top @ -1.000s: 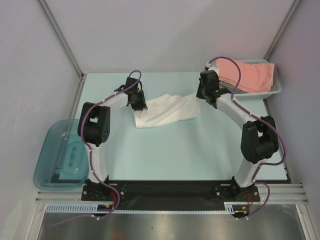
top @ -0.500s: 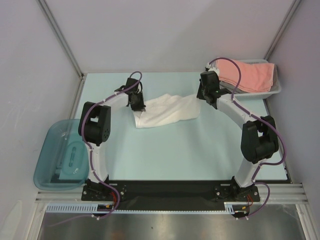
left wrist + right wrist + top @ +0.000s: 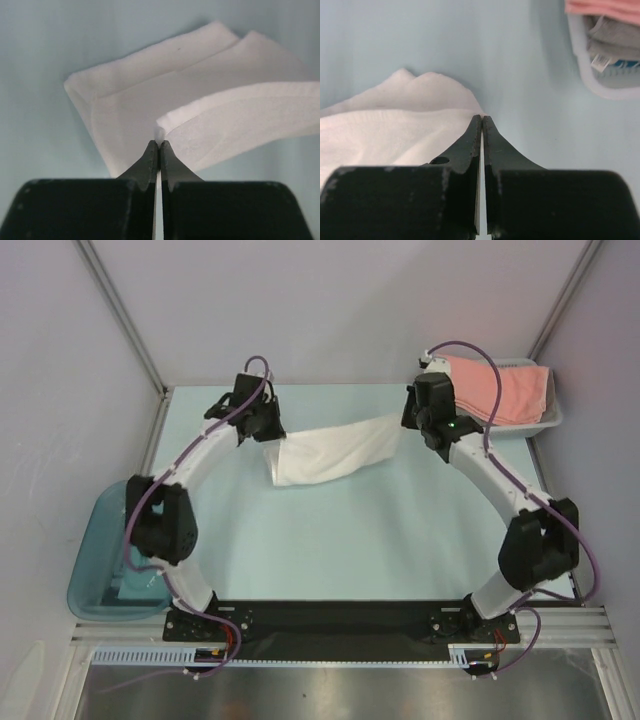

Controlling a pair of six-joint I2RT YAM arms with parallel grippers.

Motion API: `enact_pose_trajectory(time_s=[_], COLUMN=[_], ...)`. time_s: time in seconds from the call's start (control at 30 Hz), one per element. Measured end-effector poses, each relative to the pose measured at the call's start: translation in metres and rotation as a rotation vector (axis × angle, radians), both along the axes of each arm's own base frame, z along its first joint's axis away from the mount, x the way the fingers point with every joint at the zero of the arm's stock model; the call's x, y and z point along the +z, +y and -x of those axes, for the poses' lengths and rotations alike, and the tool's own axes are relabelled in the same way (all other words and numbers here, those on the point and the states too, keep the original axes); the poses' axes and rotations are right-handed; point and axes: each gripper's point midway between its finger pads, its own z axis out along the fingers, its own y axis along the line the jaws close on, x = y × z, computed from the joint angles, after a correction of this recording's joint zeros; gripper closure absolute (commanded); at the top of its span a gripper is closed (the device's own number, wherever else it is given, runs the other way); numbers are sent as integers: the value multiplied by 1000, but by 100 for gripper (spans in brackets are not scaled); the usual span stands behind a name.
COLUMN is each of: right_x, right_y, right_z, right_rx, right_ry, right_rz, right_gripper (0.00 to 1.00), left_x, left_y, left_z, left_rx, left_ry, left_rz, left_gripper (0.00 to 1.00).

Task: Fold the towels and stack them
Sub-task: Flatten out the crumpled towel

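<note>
A white towel (image 3: 335, 450) hangs stretched between my two grippers above the table's far half. My left gripper (image 3: 271, 434) is shut on its left corner; in the left wrist view the tips (image 3: 160, 143) pinch that corner, and the rest of the white towel (image 3: 200, 100) lies folded over itself below. My right gripper (image 3: 407, 423) is shut on the right corner, with the white towel (image 3: 395, 130) running left from the tips (image 3: 483, 118). A salmon-pink towel (image 3: 510, 390) lies over a grey towel (image 3: 612, 40) in the white basket (image 3: 600, 82).
The white basket (image 3: 545, 422) stands at the back right, close to my right wrist. A teal tub (image 3: 100, 570) sits off the table's left edge beside the left arm's base. A bit of light blue cloth (image 3: 626, 65) and a white label show in the basket.
My left gripper has shut on the white towel's left corner. Both grippers have moved up, drawing the towel out into a band between them.
</note>
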Motion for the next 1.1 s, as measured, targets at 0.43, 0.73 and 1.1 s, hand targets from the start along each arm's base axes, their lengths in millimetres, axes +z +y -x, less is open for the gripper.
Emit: enact_pose_trajectory(time_s=[0.43,0.73,1.1], right_x=[205,338,436], right_y=[23,1,-23], right_z=[118,201,266], right_rx=[208,248,337], right_ry=[-479,-765,-1001], right_rz=[-3,-96,-220], right_gripper=[100,100,100], left_x=[263,413,518], left_y=[8,39,49], left_z=[133,225,282], left_rx=[-83,-105,-188], left_ry=[-585,-929,-1187], left_rz=[82,223,387], left_gripper=[100,100,100])
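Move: Each hand already pinches a top corner of the white towel, the left hand lower than the right. The towel's slack middle lies about 11 cm right of the left hand, level with it and some 7 cm down; from the right hand it is roughly 13 cm left, 2 cm back and 14 cm down. The basket with the pink towel sits about 20 cm right of the right hand, 12 cm ahead and 16 cm below. The empty blue-green bin is some 34 cm left of the left hand, 17 cm back and 8 cm below. Both arms swing the white towel fast up off the table and back towards the bases, the left hand rising about 50 cm and the right a little less, each drawing back some 27 cm and easing off at the end. The wrists tip up all the way, from pointing forward and down to pointing forward and above level, while the shut fingers keep their corners and the hands end several centimetres farther apart, the left mostly shifting outward, so the top edge is drawn out between them. ##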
